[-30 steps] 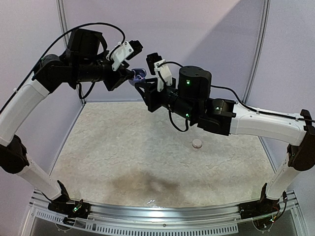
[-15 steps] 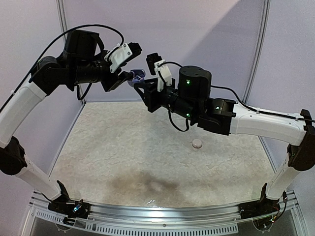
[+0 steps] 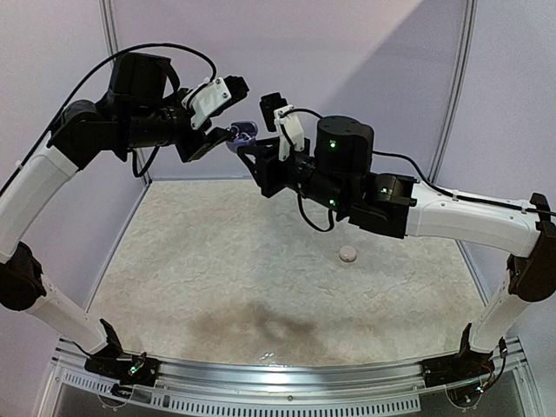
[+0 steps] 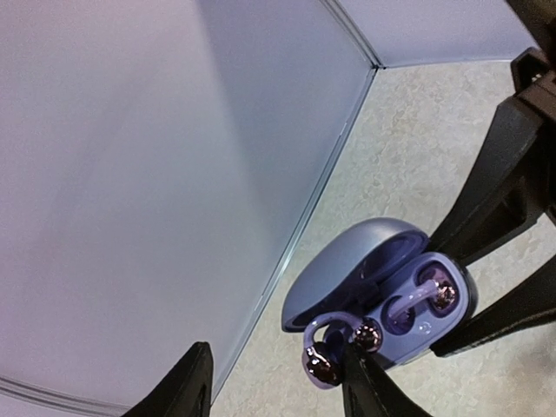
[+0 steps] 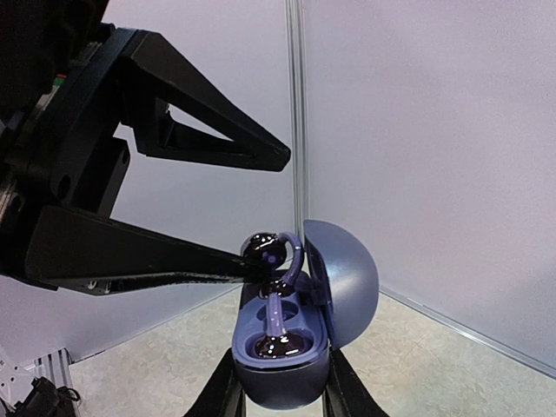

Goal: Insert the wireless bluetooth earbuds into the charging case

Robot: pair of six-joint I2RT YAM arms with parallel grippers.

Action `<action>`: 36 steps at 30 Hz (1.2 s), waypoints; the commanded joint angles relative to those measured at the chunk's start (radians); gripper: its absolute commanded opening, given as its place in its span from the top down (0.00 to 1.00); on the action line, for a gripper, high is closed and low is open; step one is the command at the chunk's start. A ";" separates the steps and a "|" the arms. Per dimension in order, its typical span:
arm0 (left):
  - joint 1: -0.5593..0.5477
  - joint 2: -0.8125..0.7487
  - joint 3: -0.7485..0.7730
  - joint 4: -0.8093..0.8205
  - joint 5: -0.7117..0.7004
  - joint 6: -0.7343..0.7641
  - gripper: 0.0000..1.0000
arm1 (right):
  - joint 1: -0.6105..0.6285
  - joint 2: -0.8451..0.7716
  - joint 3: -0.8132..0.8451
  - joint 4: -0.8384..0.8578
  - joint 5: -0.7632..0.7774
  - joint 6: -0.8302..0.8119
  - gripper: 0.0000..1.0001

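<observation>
My right gripper (image 5: 282, 387) is shut on the lower body of the purple charging case (image 5: 287, 365) and holds it in the air, lid open. One purple clip-shaped earbud (image 5: 276, 334) lies seated in its well. A second earbud (image 5: 276, 252) perches at the case's upper edge, half out of its well. My left gripper (image 4: 276, 356) is open. Its right finger (image 4: 365, 382) touches that second earbud (image 4: 334, 352), while the other finger (image 4: 187, 387) stands well apart. In the top view both grippers meet high over the table's back, with the case (image 3: 246, 131) between them.
A small whitish round piece (image 3: 347, 254) lies on the pale mat (image 3: 217, 261), right of centre. Lilac walls (image 3: 347, 69) close the back and sides. Both arms reach far above the mat.
My left gripper has opened and drawn slightly back to the left. The second earbud stays at the case's edge. The right arm and the case have not moved.
</observation>
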 commanded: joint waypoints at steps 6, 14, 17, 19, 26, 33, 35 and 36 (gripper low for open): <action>-0.032 -0.013 0.019 -0.105 0.116 -0.062 0.46 | -0.014 -0.035 -0.020 0.135 0.000 -0.020 1.00; -0.029 -0.007 0.037 -0.105 0.134 -0.102 0.45 | -0.015 -0.038 -0.017 0.133 -0.009 -0.026 1.00; -0.028 0.000 0.078 -0.113 0.122 -0.111 0.45 | -0.014 -0.042 -0.022 0.129 -0.008 -0.026 1.00; -0.025 0.004 0.104 -0.120 0.116 -0.114 0.45 | -0.014 -0.044 -0.025 0.128 -0.010 -0.026 1.00; -0.002 0.010 0.189 -0.153 0.147 -0.159 0.57 | -0.021 -0.052 -0.031 0.115 -0.047 -0.027 1.00; 0.078 0.065 0.250 -0.158 0.203 -0.265 0.83 | -0.020 -0.058 -0.031 0.108 -0.080 -0.023 1.00; 0.078 0.068 0.243 -0.153 0.227 -0.279 0.83 | -0.020 -0.061 -0.031 0.105 -0.087 -0.023 1.00; 0.077 0.069 0.239 -0.149 0.240 -0.282 0.83 | -0.020 -0.061 -0.030 0.103 -0.091 -0.023 1.00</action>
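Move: The left hand, fingers half open on nothing, has one finger at the earbud sticking out of the near end of the open charging case, about 2 cm to its right and level. The case's middle is some 4 cm to its right, the second earbud about 5 cm right and 2 cm back, the lid 5 cm right and 2 cm ahead. From the right hand, gripping the case's other end, that first earbud lies about 3 cm ahead, 3 cm left and 1 cm higher. The left hand backs its finger off the protruding earbud, going about 2 cm back with a smaller shift down and to the right, then climbs some 7 cm clear of the case, rolling about 15 degrees so its right side lifts, shutting its empty fingers on the way up and easing forward and a little left at the end. Meanwhile the right hand keeps its grip on the open case and raises it about 3 cm, most of this early, with only a slight tilt. ##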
